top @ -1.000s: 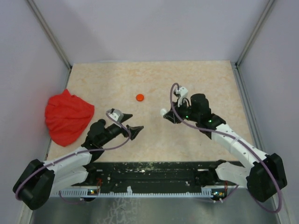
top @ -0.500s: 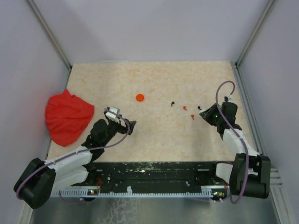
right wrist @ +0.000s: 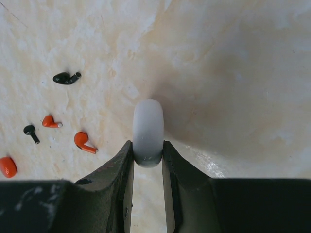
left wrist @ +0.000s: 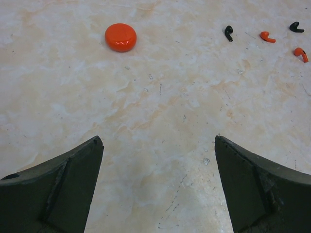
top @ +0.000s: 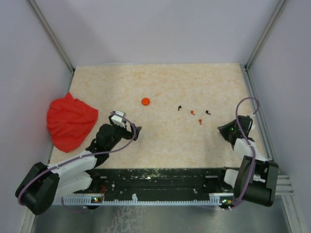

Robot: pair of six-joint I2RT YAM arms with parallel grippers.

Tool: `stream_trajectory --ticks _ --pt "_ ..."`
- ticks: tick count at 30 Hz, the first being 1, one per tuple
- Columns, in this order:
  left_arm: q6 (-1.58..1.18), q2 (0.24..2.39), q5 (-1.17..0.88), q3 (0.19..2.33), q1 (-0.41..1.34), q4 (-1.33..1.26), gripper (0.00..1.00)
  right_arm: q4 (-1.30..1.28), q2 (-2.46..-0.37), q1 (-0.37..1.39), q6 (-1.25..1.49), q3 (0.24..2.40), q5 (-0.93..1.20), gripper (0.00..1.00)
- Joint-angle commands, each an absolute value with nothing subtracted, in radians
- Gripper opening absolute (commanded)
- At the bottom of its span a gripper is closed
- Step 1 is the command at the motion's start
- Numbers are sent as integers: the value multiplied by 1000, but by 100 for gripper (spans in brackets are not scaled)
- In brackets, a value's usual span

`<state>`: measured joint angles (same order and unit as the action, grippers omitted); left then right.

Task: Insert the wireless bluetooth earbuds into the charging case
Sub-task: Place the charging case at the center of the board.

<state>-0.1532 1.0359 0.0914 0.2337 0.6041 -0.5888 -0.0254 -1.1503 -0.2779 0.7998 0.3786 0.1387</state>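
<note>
Several tiny earbuds lie loose on the marbled table: black ones (top: 180,107) (top: 208,112) and orange ones (top: 193,112) (top: 200,121). The left wrist view shows them far right, black (left wrist: 228,32) and orange (left wrist: 267,36). A round orange charging case (top: 146,101) (left wrist: 120,37) lies shut, left of them. My right gripper (top: 222,130) (right wrist: 147,145) sits near the right edge, shut on a white rounded charging case (right wrist: 148,126) held edge-on, with earbuds (right wrist: 85,141) to its left. My left gripper (top: 137,131) (left wrist: 158,141) is wide open over bare table, nothing between its fingers.
A crumpled red cloth (top: 70,121) lies at the table's left edge. Grey walls with metal posts close in the table at the back and on both sides. The black base rail (top: 160,179) runs along the near edge.
My right arm has swung from the table's middle back to the right edge with the white case, uncovering the earbuds. The left gripper drew back slightly and stays open.
</note>
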Motion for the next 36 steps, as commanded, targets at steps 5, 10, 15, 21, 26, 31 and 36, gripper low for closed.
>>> stream_trajectory --ticks 5,10,15,21,26,31,36 --pt "-192 1038 101 271 595 -572 100 -111 -1048 -290 823 329 64 36" --pt "-224 1040 86 277 584 -563 100 -183 -948 -291 815 323 35 53" --pt "-276 1045 105 294 574 -536 100 -224 -836 -290 797 338 51 59" --pt "-404 1074 183 361 532 -402 100 -195 -785 -172 643 395 98 62" --pt "-475 1066 256 385 508 -260 100 -165 -767 -61 522 453 110 62" --pt "-546 1045 250 413 427 -129 100 -64 -783 28 454 455 181 62" --pt "-555 1083 222 467 316 -31 97 41 -786 186 444 408 176 62"
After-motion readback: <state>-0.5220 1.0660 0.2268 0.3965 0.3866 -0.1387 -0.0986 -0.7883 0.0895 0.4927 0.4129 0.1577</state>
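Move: The right hand still pinches the white charging case between its fingertips, low over the board near its right side. From that hand the nearer red earbud lies about 4 cm ahead and 10 cm left, the outer black one some 9 cm ahead and 6 cm left. For the open left hand the black case lies roughly 16 cm left, 4 cm ahead and 9 cm below, the red cloth 33 cm left and 7 cm ahead, the orange case 17 cm ahead and 5 cm right. Back about 3 cm goes the right hand as its fingers open and let go of the white case, then it climbs and swings left some 10 cm, turning about 30 degrees counter-clockwise with its fingers tipping up. The left hand, empty and open, waits, then speeds left towards the black case, sinking 3 cm, turning counter-clockwise and tipping its fingers down. ##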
